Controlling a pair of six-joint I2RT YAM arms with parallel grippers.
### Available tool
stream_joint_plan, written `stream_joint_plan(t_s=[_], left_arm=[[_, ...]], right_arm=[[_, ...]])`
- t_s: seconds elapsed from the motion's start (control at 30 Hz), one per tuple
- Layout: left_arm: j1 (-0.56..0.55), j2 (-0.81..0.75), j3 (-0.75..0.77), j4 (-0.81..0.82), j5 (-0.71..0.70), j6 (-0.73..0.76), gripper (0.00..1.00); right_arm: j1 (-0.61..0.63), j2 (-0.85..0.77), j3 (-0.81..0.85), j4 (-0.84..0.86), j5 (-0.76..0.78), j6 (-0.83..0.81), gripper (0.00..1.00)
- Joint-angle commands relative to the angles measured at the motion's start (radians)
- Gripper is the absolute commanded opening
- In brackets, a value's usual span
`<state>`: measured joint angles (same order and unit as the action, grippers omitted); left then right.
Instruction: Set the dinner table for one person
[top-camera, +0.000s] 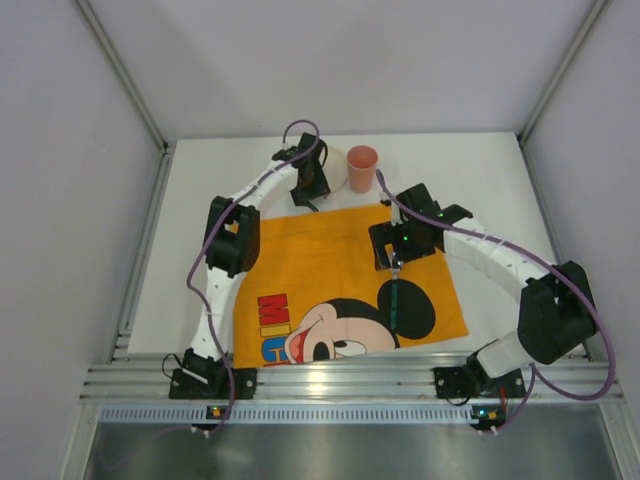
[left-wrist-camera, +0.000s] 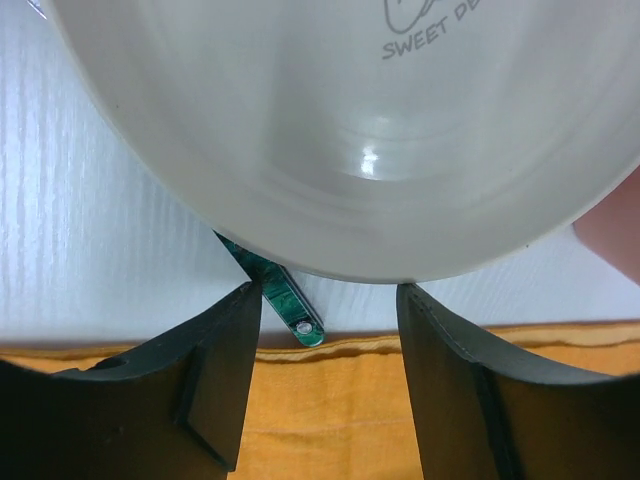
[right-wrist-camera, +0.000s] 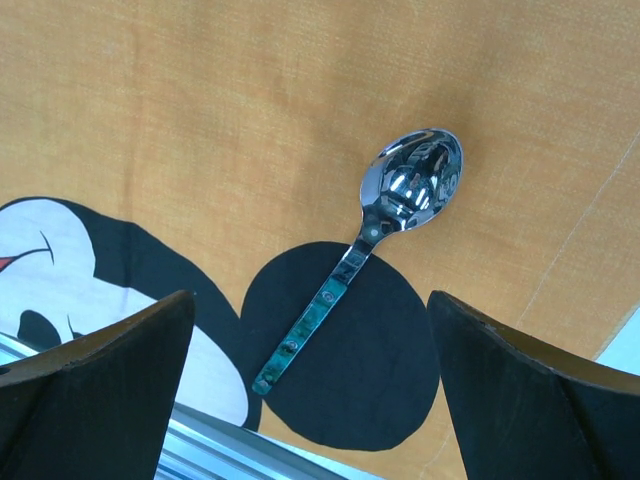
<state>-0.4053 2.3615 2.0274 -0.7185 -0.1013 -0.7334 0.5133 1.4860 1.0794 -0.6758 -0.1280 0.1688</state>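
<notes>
The dinner table (top-camera: 190, 200) is a white tabletop with an orange Mickey Mouse cloth (top-camera: 330, 250) spread on it. A white plate (left-wrist-camera: 340, 130) sits at the back, just past the cloth's far edge. My left gripper (left-wrist-camera: 328, 290) is open, its fingertips level with the plate's near rim and on either side of the green handle's end. A green-handled utensil (left-wrist-camera: 290, 305) pokes out from under the plate; its head is hidden. A spoon (right-wrist-camera: 350, 270) with a green handle lies on the cloth's black ear. My right gripper (right-wrist-camera: 310, 298) hovers over it, wide open and holding nothing.
A pink cup (top-camera: 362, 168) stands to the right of the plate (top-camera: 338, 170), also showing at the right edge of the left wrist view as the cup (left-wrist-camera: 615, 235). An aluminium rail (top-camera: 340, 380) runs along the near table edge. Grey walls enclose the table's sides and back.
</notes>
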Motion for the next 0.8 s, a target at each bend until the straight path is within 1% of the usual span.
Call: stream_joint_plan(t_s=[0.0, 0.03, 0.17, 0.3, 0.37, 0.4, 0.43, 0.53, 0.6, 0.63, 0.67, 0.77], left_arm=[[-0.015, 0.062, 0.129, -0.132, -0.155, 0.015, 0.61], [-0.018, 0.082, 0.151, -0.145, -0.17, 0.026, 0.61], [-0.018, 0.091, 0.143, -0.185, -0.242, 0.052, 0.59], [-0.015, 0.07, 0.071, -0.168, -0.293, 0.069, 0.57], [-0.003, 0.073, 0.047, -0.167, -0.29, 0.069, 0.53], [0.002, 0.079, 0.044, -0.17, -0.288, 0.065, 0.5], [0.006, 0.081, 0.042, -0.174, -0.288, 0.063, 0.42], [0.029, 0.074, 0.019, -0.168, -0.285, 0.071, 0.33], [0.062, 0.056, -0.002, -0.116, -0.247, 0.1, 0.19], [0.089, 0.05, -0.01, -0.098, -0.21, 0.114, 0.07], [0.101, 0.042, -0.007, -0.075, -0.21, 0.124, 0.0], [0.152, 0.013, 0.046, -0.055, -0.196, 0.176, 0.0]], right_arm=[[0.007, -0.044, -0.016, -0.001, 0.017, -0.002, 1.0], [0.007, -0.043, -0.019, -0.004, 0.024, -0.003, 1.0], [0.001, -0.032, -0.026, -0.002, 0.037, -0.018, 1.0], [-0.002, -0.004, -0.016, 0.002, 0.036, -0.023, 1.0], [-0.002, 0.013, -0.007, 0.001, 0.034, -0.029, 1.0], [-0.002, 0.02, -0.004, 0.001, 0.036, -0.029, 1.0], [-0.002, 0.02, -0.001, -0.001, 0.034, -0.031, 1.0], [-0.004, 0.025, 0.008, -0.007, 0.034, -0.038, 1.0], [-0.006, 0.03, 0.016, -0.016, 0.036, -0.041, 1.0], [-0.006, 0.031, 0.022, -0.019, 0.037, -0.048, 1.0], [-0.006, 0.031, 0.025, -0.025, 0.039, -0.048, 1.0], [-0.006, 0.033, 0.04, -0.048, 0.068, -0.048, 1.0]])
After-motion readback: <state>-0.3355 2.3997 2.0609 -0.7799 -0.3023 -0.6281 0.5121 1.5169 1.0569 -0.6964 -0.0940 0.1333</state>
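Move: The fork's middle lies about 5 cm ahead of the left hand, 7 cm to its left and some 2 cm below; its handle end is just under the part-open fingers, its front half running out beneath the plate's rim. The plate's middle is straight ahead, about 11 cm out, and the cup stands some 8 cm ahead and 14 cm to the right. From the right hand, the fork is roughly 27 cm ahead and 29 cm left. Sinking about 1.5 cm and rolling some 15 degrees so that its left side rises, the left hand eases leftward over the fork's green handle, then shuts its fingers and pinches the handle near its end. It keeps going left beside the plate, about 8 cm in all. The right hand, wide open, sinks about 2 cm above the spoon. ##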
